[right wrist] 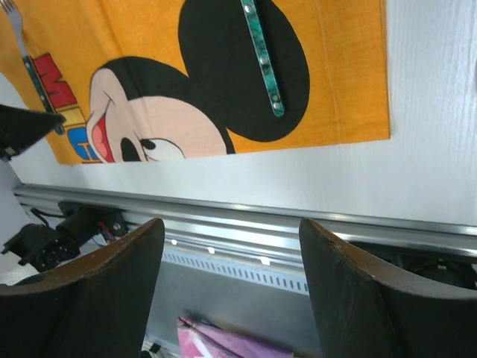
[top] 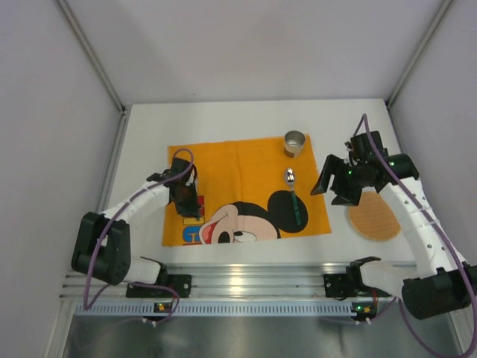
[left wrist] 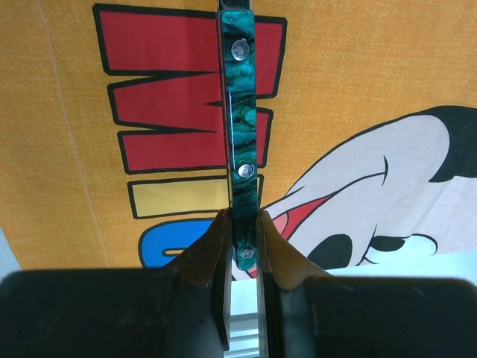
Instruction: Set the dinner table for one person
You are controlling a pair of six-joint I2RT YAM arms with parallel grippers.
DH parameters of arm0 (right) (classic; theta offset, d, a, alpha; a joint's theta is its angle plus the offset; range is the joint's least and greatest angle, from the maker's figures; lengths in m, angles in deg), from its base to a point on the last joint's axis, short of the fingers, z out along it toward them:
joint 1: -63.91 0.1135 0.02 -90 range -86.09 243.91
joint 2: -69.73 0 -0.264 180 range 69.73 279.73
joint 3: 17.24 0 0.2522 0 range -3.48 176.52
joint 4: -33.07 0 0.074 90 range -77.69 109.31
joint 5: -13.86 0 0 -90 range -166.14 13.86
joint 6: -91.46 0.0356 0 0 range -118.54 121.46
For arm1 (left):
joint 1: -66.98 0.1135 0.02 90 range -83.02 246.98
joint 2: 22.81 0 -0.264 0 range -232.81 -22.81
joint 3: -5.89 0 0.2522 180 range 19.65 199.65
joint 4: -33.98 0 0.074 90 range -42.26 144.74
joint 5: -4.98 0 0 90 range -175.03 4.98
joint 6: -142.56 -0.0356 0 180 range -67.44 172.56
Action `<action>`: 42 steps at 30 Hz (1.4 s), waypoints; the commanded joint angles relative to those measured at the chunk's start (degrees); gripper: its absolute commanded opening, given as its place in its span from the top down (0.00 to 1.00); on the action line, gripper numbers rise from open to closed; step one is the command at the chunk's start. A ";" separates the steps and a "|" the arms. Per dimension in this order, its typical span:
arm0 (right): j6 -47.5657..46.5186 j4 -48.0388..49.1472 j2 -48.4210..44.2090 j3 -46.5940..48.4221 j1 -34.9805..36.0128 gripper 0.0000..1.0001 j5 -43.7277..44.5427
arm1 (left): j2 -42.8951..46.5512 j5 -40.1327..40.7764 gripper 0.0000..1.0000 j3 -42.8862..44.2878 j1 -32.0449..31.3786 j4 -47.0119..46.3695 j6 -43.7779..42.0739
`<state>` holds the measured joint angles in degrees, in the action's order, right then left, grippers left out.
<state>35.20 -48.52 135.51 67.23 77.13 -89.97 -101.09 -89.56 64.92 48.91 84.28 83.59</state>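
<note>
An orange Mickey Mouse cloth [top: 238, 160] lies spread on the white dinner table [top: 223, 123]. My left gripper [left wrist: 243, 224] is shut on the near end of a fork's green riveted handle [left wrist: 241, 112], over the red letters at the cloth's left side [top: 188, 203]. The fork's tines [right wrist: 11, 11] point away from the arm bases. A spoon [top: 291, 179] with a green handle [right wrist: 262, 56] lies on Mickey's black ear. My right gripper [top: 332, 190] hovers open beside the cloth's right edge, nothing between its fingers [right wrist: 119, 261].
A small metal cup [top: 294, 142] stands at the cloth's far right corner. A round brown plate [top: 375, 218] lies on the table right of the cloth, partly under the right arm. The aluminium rail [top: 246, 280] runs along the near edge.
</note>
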 commanded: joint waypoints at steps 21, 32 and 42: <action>-3.59 3.94 -9.27 -9.73 -0.38 0.22 -2.27 | 3.92 4.01 0.20 12.20 0.31 20.06 3.60; -4.47 5.77 -0.75 -7.96 -11.44 0.24 16.98 | 7.78 -10.66 0.20 13.88 0.14 15.06 3.52; -7.54 10.00 22.70 -2.44 -12.77 0.26 29.46 | 16.67 -16.29 0.20 9.66 0.05 14.61 2.46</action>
<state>29.19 -40.98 154.64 60.42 64.58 -67.13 -85.52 -103.59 75.61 48.93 99.97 86.82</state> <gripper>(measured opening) 0.741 0.798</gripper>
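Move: The left hand holds the fork near its handle end, almost on the placemat. The red letter it is laid across is centred about 4 cm ahead and 2 cm left, the yellow letter 1 cm ahead and 2 cm left, and the mouse face 2 cm back and 9 cm right. For the empty right hand the wicker plate lies 16 cm right, 1 cm ahead and some 16 cm below; the spoon is 8 cm ahead and 9 cm left, 17 cm down. The left fingers let go of the fork's handle, opening wide as the hand eases back a little, then lift away about 12 cm, drifting right and back at the end. The open right hand first sinks and draws back some 4 cm, pauses, then sweeps right, down and forward to the wicker plate's near-left side, its fingertips swinging right to point nearly straight down, without visibly touching the plate. ##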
